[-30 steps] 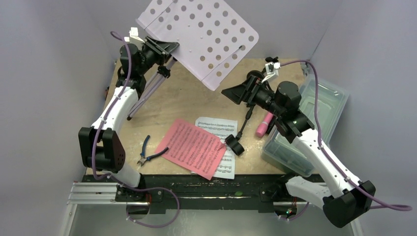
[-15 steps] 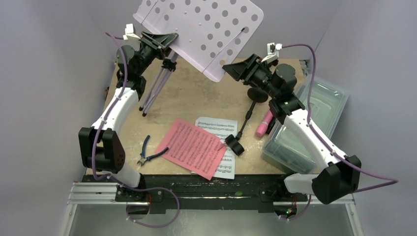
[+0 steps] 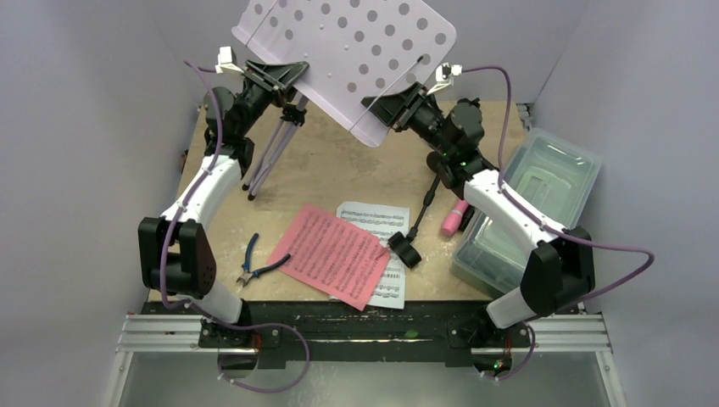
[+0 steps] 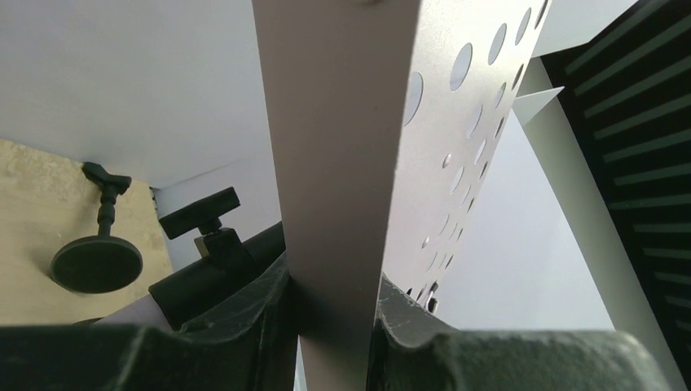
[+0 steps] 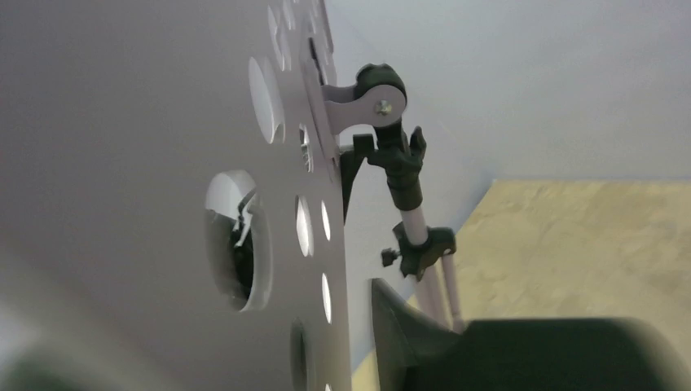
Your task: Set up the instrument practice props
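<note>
The lavender perforated music desk (image 3: 356, 51) is held up at the back, its tripod legs (image 3: 270, 157) hanging above the table. My left gripper (image 3: 292, 75) is shut on the desk's left rim (image 4: 342, 163), both fingers pressed against it. My right gripper (image 3: 381, 106) straddles the desk's lower right edge (image 5: 122, 163). The one finger that shows (image 5: 399, 326) stands a little off the panel; the other is hidden behind it. Pink sheet (image 3: 332, 254) overlaps white sheet (image 3: 377, 222) at the front. A pink microphone (image 3: 454, 216) and a black pole (image 3: 421, 208) lie to the right.
Blue-handled pliers (image 3: 259, 264) lie at the front left. A clear plastic tub (image 3: 543, 178) stands at the right edge, under my right arm. The booth's grey walls close in on three sides. The pole's round base (image 4: 96, 261) lies on the table.
My right gripper has swung left and up to the desk's lower right edge and narrowed its jaws around it. The desk has tipped up and shifted right with the left gripper.
</note>
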You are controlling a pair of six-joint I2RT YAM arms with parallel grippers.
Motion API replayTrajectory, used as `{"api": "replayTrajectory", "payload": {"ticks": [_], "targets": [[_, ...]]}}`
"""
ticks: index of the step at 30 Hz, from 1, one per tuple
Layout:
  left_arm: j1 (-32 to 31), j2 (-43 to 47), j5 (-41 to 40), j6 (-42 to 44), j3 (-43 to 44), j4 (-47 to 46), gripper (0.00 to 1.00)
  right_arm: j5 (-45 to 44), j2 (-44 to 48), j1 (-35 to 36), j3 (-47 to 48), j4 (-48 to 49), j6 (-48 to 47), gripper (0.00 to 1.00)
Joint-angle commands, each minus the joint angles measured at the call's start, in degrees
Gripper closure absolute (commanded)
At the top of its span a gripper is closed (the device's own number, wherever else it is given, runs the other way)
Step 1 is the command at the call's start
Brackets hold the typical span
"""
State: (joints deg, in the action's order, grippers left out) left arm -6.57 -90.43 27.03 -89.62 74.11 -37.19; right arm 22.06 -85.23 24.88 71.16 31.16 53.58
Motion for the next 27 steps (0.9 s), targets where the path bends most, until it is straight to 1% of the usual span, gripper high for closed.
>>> {"api": "replayTrajectory", "payload": {"ticks": [1,2,4,5,6,7,9,10,11,13,15,17,19,20,22,24,27], "targets": [[-0.5,3.9,-1.4,-4.7,3.2,-22.4,1.0,-1.1,-0.6,0.7,1.7,9.3,-0.1,0.9],[-0.5,3.8,-0.9,-3.8,3.4,-21.7,1.0,-2.2,-0.9,0.7,1.9,9.8,-1.6,1.0],[-0.5,3.8,0.4,-1.1,3.9,-16.8,1.0,-3.2,-1.3,0.6,2.6,11.6,-5.4,1.0],[-0.3,4.0,1.3,0.4,4.0,-12.1,1.0,-2.5,-1.7,0.6,3.0,13.9,-7.0,1.0],[-0.3,4.2,2.1,2.2,4.0,-8.5,0.9,-2.0,-1.8,0.6,2.8,16.9,-8.7,1.0],[-0.1,4.5,2.8,3.9,3.8,-5.2,0.74,-2.2,-1.9,0.3,2.5,19.7,-10.2,1.0],[0.3,5.5,3.7,7.4,2.8,1.4,0.32,-2.3,-2.4,-0.3,3.5,22.6,-12.5,1.0],[0.7,6.2,3.8,9.0,1.8,3.5,0.17,-1.7,-3.1,-0.5,5.1,22.5,-13.5,1.0],[0.9,7.0,4.0,10.8,0.6,4.9,0.09,-1.2,-3.8,-0.8,6.6,22.3,-14.2,1.0],[1.6,9.0,4.0,14.5,-1.2,9.4,0.04,0.0,-5.6,-1.7,9.5,21.9,-14.5,1.0],[2.4,11.3,3.0,21.3,-1.4,19.4,0.02,1.3,-7.3,-3.0,12.1,22.0,-13.8,1.0],[3.0,13.9,-0.5,30.4,-0.2,31.4,0.01,3.4,-8.7,-4.3,14.7,22.5,-13.0,1.0],[3.5,16.8,-6.2,38.8,0.9,41.8,0.0,6.3,-9.7,-4.9,17.7,21.9,-13.7,1.0],[3.6,18.4,-8.9,42.4,1.1,45.0,0.0,7.4,-10.0,-5.2,19.3,20.8,-14.7,1.0],[3.7,21.2,-15.2,48.3,1.1,50.1,0.0,10.3,-10.5,-5.2,22.7,18.7,-16.8,1.0],[3.6,23.4,-20.2,52.4,0.5,53.3,0.0,13.6,-11.6,-5.6,27.2,16.6,-17.5,1.0],[3.7,24.6,-22.0,53.9,-2.0,53.5,0.0,16.1,-12.1,-6.5,31.2,15.2,-16.8,1.0]]}}
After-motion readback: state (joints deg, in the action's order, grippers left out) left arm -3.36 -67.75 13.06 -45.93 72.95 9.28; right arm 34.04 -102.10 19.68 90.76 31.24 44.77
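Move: The music stand's desk hangs tilted between the hands: its middle is about 13 cm ahead, 7 cm left and 5 cm above the right hand, whose half-open fingers straddle its right edge. From the left hand, already gripping its lower edge, that middle lies some 6 cm ahead, 9 cm right and 5 cm above. The tripod clamp is about 3 cm ahead of the left hand and 15 cm below. The pink sheet lies roughly 15 cm back, 12 cm left and 40 cm below the right hand. The desk's right edge is pinched as the right fingers close, then that hand carries it about 7 cm forward, tipping up some 10 degrees. The left fingers keep their hold at first, then open wide and come free; the left hand withdraws back and to the left, sinking about 5 cm and rolling its left side up by about 40 degrees. ##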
